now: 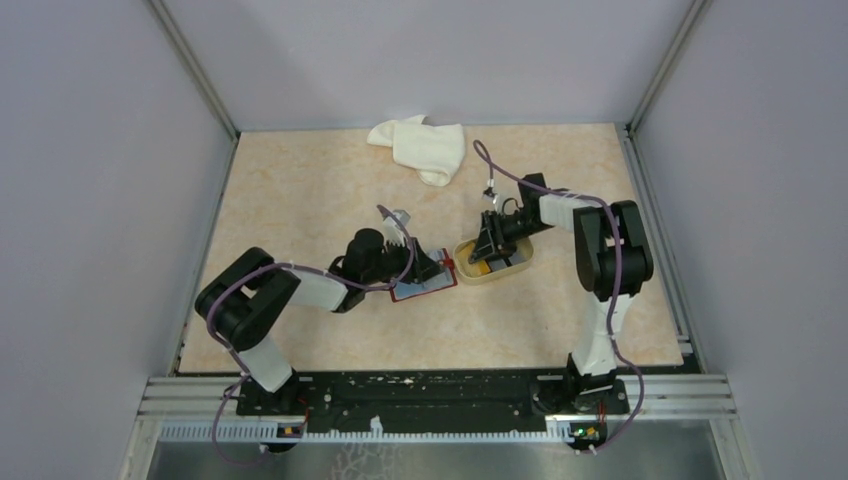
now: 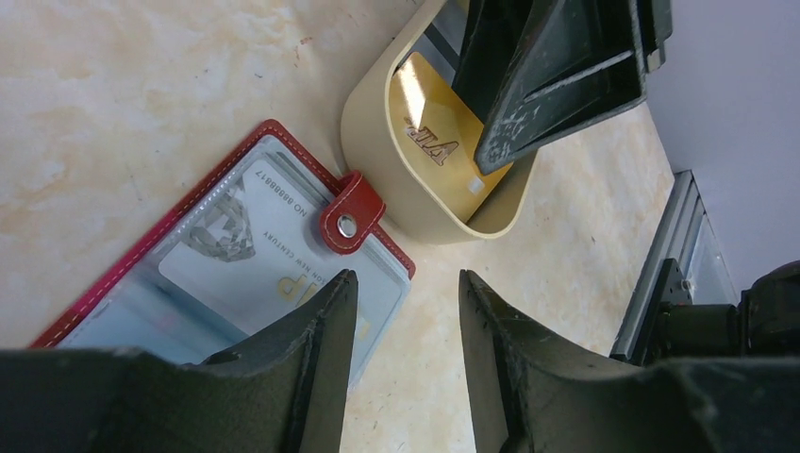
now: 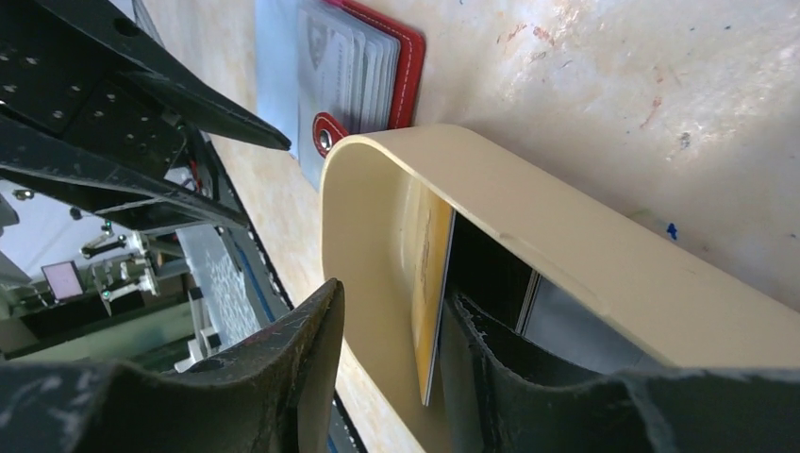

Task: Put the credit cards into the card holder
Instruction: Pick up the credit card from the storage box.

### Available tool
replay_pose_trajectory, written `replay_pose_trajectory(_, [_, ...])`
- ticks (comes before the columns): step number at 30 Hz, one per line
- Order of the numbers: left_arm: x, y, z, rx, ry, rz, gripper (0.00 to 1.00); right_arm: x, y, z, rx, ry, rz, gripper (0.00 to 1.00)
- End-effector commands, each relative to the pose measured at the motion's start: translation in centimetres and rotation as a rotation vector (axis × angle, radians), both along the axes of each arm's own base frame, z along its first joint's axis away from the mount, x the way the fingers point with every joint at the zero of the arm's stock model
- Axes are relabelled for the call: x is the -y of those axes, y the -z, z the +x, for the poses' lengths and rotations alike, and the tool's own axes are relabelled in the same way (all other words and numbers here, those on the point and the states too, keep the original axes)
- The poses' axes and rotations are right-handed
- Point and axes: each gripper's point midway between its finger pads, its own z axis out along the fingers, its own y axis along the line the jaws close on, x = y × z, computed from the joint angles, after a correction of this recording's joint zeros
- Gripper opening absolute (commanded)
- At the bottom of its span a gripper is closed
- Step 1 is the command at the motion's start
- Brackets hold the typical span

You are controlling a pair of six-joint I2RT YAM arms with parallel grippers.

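The card holder (image 2: 170,255) lies open on the table, dark red with clear sleeves, a pale card in the top sleeve and its snap tab (image 2: 347,225) at the right edge. My left gripper (image 2: 408,297) is open above the holder's right corner, one finger over the sleeve and the other over bare table. In the beige tray (image 3: 585,255), a gold credit card (image 3: 432,283) stands on edge. My right gripper (image 3: 396,307) is open inside the tray, astride the gold card, one finger against it. A grey card (image 3: 575,316) lies on the tray floor.
A white cloth (image 1: 420,147) lies crumpled at the back of the table. The tray (image 1: 520,262) touches the holder (image 1: 425,288) near the table's middle, and both grippers crowd that spot. Metal frame rails run along the table's sides and front.
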Motion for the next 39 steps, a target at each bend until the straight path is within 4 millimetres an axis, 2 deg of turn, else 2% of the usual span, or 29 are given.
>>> replay_pose_trajectory(1, [1.2,-1.7,0.3,0.036,0.033,-0.050,0.50,-0.8,0.0,0.5,0.058,-0.051,-0.026,0.41])
replay_pose_trajectory(7, [0.5,-2.8,0.3,0.122,0.038,-0.013,0.52,-1.8,0.7,-0.2,0.052,-0.090,-0.029,0.42])
replay_pose_trajectory(14, [-3.2,-5.1,0.8,0.324,-0.043,0.125,0.57,-2.1,-0.1,0.1,0.073,-0.110,-0.007,0.41])
replay_pose_trajectory(17, [-5.7,-5.7,1.2,0.352,-0.141,0.191,0.71,-1.7,-0.5,0.4,0.088,-0.105,-0.009,0.41])
replay_pose_trajectory(20, [-8.2,-6.3,1.5,0.387,-0.249,0.227,0.97,-1.3,-1.0,0.7,0.092,-0.097,0.007,0.41])
replay_pose_trajectory(21, [-8.8,-6.6,1.5,0.401,-0.272,0.226,0.99,-1.1,-1.3,0.8,0.094,-0.091,0.016,0.40])
replay_pose_trajectory(25, [-10.3,-6.8,1.3,0.409,-0.335,0.215,0.99,-0.5,-1.8,1.1,0.092,-0.075,0.039,0.40])
replay_pose_trajectory(36, [-10.1,-6.0,0.8,0.384,-0.314,0.215,0.99,1.4,-3.0,2.3,0.109,-0.013,0.066,0.38])
replay_pose_trajectory(39, [-10.2,-6.0,0.8,0.383,-0.318,0.214,0.99,1.7,-2.9,2.4,0.105,0.000,0.065,0.35])
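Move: The gold credit card stands in the storage box right at the right fingers, about 2 cm to the left of and 2 cm below the right hand point; the box's middle is some 5 cm right and 1 cm back. The open card holder lies roughly 14 cm left and 4 cm back from that hand. From the left hand, the gold card is about 10 cm right and 4 cm ahead, the holder's middle 4 cm left, 1 cm ahead and 4 cm below. Keep the right gripper down in the storage box, half-open fingers astride the gold card: ease it back, left and slightly down by 1 to 2 cm, then draw it right about 3 cm and forward 2, rising slightly, without closing on the card. Meanwhile bring the left gripper up and away to the left of the box, about 10 cm left and 6 up, tilting its fingers upward and opening them wide. ##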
